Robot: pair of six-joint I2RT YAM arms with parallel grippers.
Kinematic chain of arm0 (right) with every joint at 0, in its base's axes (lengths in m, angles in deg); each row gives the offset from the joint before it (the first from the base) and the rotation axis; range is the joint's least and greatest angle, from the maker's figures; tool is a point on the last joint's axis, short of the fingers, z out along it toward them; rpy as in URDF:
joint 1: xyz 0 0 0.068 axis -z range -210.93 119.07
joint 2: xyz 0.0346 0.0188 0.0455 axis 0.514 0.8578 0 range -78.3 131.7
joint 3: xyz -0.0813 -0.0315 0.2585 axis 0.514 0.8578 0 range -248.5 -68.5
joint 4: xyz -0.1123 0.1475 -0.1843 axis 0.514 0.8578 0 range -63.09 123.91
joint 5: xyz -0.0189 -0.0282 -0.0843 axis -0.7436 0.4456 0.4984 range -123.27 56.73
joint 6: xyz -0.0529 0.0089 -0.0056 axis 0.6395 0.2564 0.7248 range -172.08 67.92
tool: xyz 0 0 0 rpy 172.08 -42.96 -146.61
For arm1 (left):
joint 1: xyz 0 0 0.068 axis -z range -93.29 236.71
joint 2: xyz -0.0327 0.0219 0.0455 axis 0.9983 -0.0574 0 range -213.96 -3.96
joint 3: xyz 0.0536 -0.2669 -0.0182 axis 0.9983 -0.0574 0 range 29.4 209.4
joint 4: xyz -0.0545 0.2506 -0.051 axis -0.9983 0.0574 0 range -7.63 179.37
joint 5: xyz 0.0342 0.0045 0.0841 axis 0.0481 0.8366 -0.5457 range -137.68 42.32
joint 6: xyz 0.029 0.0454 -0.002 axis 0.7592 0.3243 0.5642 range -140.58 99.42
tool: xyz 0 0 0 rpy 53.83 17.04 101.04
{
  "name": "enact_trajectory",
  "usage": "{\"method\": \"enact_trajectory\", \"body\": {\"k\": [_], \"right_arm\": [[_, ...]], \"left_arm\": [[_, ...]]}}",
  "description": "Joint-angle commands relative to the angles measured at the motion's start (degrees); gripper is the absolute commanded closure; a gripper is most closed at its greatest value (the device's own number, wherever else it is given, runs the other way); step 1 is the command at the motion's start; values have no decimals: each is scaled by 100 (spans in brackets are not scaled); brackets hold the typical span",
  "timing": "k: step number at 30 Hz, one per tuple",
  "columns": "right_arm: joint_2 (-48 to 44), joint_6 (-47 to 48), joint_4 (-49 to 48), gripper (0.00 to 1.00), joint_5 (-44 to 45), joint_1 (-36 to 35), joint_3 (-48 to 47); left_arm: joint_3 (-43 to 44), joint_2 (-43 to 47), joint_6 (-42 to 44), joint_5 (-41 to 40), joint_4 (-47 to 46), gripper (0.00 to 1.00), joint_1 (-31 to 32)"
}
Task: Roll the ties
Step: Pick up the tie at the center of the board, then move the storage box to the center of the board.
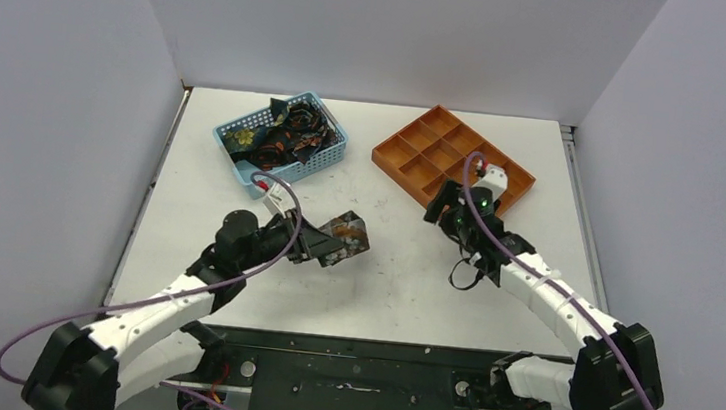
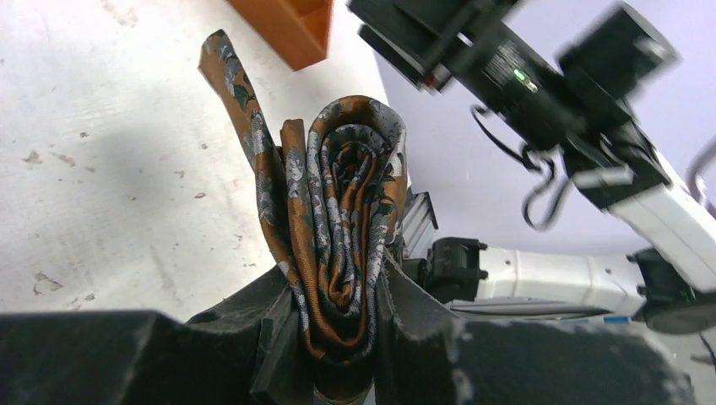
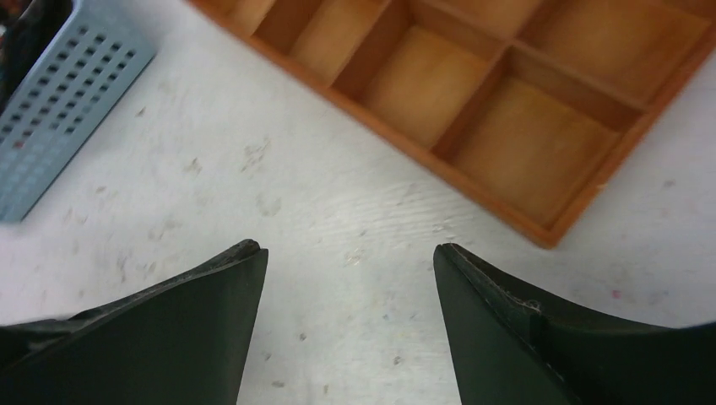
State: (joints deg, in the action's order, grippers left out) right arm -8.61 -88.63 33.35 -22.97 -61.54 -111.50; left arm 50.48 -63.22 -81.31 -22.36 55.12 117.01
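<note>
My left gripper (image 1: 335, 246) is shut on a rolled tie (image 2: 342, 228), a tight coil of orange, grey and dark green patterned fabric with its loose end (image 2: 232, 80) sticking up beside the roll. In the top view the rolled tie (image 1: 348, 234) hangs above the table's middle left. More ties (image 1: 286, 132), dark with orange and gold patterns, lie piled in the light-blue basket (image 1: 328, 157). My right gripper (image 3: 348, 257) is open with only bare table between its fingers; in the top view it hovers near the orange tray's front corner (image 1: 439, 212).
The orange compartment tray (image 1: 454, 159) sits at the back right, its compartments empty (image 3: 532, 143). The blue mesh basket's corner (image 3: 59, 110) shows at the left of the right wrist view. White walls enclose the table on three sides.
</note>
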Motion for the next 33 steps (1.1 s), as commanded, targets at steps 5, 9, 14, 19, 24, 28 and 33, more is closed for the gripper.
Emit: {"method": "enact_trajectory", "body": {"k": [5, 9, 14, 19, 24, 28, 33], "right_arm": [[1108, 22, 244, 27, 343, 1013, -1068], [1977, 24, 256, 28, 594, 1082, -1605], [2504, 113, 419, 32, 764, 1104, -1827], [2767, 261, 546, 46, 727, 1066, -1666], [2817, 590, 892, 71, 921, 1072, -1542], [2581, 679, 1303, 78, 1220, 1122, -1314], [1681, 486, 1437, 66, 1311, 1667, -804]], "left_arm": [[970, 2388, 1475, -379, 3272, 100, -22], [1131, 2880, 1625, -500, 3800, 100, -42], [1254, 3052, 1855, -491, 4243, 100, -42], [1229, 3088, 1957, -512, 4256, 100, -36], [1199, 2878, 1940, -388, 4074, 100, -42], [1146, 2767, 1931, -341, 3903, 100, -42], [1145, 2675, 1943, -242, 3836, 100, -42]]}}
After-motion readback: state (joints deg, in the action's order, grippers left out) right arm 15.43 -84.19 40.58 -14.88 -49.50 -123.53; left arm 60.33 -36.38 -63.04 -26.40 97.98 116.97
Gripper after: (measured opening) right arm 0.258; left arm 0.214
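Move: The left hand still holds the rolled tie; the wooden tray's middle is roughly 32 cm ahead and 30 cm right of it, 14 cm lower. From the open, empty right hand, the tray's middle lies some 23 cm ahead, 7 cm right and 10 cm below. Its near-left rim, by the last divider, is about 8 cm ahead, 6 cm right and 9 cm down. The tie is about 19 cm left and 10 cm back, slightly higher. Right hand goes forward-right, sinks 9 cm, pinches the tray's near-left rim, pulls back-right; left carries the tie back-left. ##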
